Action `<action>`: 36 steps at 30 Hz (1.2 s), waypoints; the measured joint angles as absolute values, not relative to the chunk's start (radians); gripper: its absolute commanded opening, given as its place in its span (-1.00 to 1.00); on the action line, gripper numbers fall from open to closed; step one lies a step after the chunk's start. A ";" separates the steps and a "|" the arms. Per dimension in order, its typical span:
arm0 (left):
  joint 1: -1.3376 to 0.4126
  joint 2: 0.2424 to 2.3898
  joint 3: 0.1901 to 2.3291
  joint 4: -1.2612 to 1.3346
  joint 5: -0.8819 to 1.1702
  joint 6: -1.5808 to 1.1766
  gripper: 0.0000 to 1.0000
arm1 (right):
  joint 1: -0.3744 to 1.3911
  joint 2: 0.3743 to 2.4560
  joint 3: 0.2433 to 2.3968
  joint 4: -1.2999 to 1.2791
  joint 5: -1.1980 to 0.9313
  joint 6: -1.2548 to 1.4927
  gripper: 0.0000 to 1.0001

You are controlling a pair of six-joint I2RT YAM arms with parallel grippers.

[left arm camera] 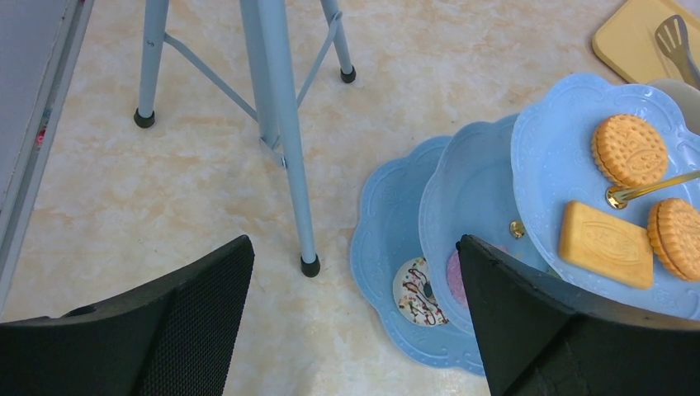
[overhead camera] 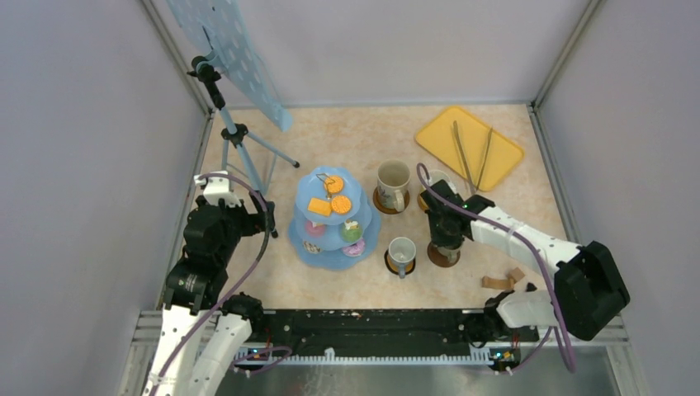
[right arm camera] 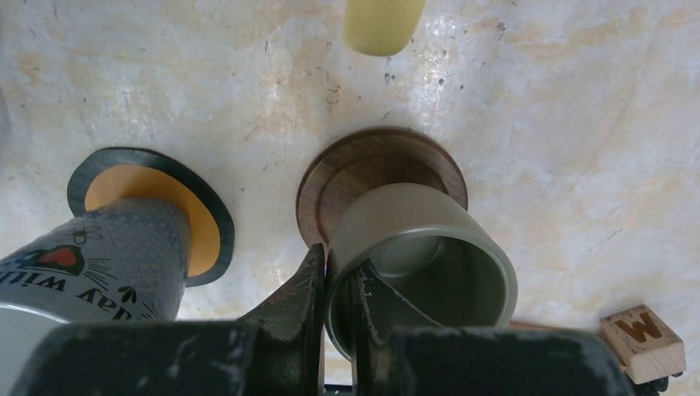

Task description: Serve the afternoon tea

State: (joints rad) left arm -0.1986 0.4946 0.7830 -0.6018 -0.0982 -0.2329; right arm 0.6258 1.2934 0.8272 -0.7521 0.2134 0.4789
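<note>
My right gripper is shut on the rim of the small grey mug, one finger inside the mug and one outside. The mug is over a round brown coaster; whether it rests on it I cannot tell. From above, the right gripper hides this mug. The small white mug and the big beige mug each stand on a coaster. Part of the yellow mug shows. Orange biscuits and donuts lie on the blue tiered stand. My left gripper is open and empty, left of the stand.
A yellow tray with metal tongs lies at the back right. A blue tripod carrying a dotted panel stands back left, its feet near my left gripper. Small wooden blocks lie by the right arm's base.
</note>
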 measured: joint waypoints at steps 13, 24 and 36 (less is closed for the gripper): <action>-0.199 0.495 0.783 -0.602 -0.099 -0.233 0.98 | 0.628 1.358 0.818 -0.725 0.167 0.437 -1.00; -0.199 0.495 0.783 -0.601 -0.099 -0.233 0.98 | 0.632 1.383 0.819 -0.730 0.173 0.445 -0.11; -0.155 0.503 0.783 -0.599 -0.097 -0.233 0.98 | 0.632 1.203 0.854 -0.842 0.200 0.476 0.42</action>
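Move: Under the right hand, which already pinches the small grey-green cup by its left wall, the bare dark-brown coaster lies about 2 cm to the right, 1 cm ahead and roughly 8 cm down. The blue-grey mug stands about 10 cm left and 1 cm back; the yellow mug is about 16 cm ahead and 1 cm left. Wooden blocks lie roughly 7 cm back and 17 cm right. From the left hand, that coaster is some 50 cm right, about level fore-and-aft, well below. Lowering the cup about 2 cm onto the brown coaster, easing slightly back as the fingers tip some 5 degrees nearer vertical, the right hand then holds still there. Its fingers, one inside the cup and one outside, spread to about two-thirds open and let go of the wall, and the hand lifts nearly straight up about 4 cm, clear of the rim. ##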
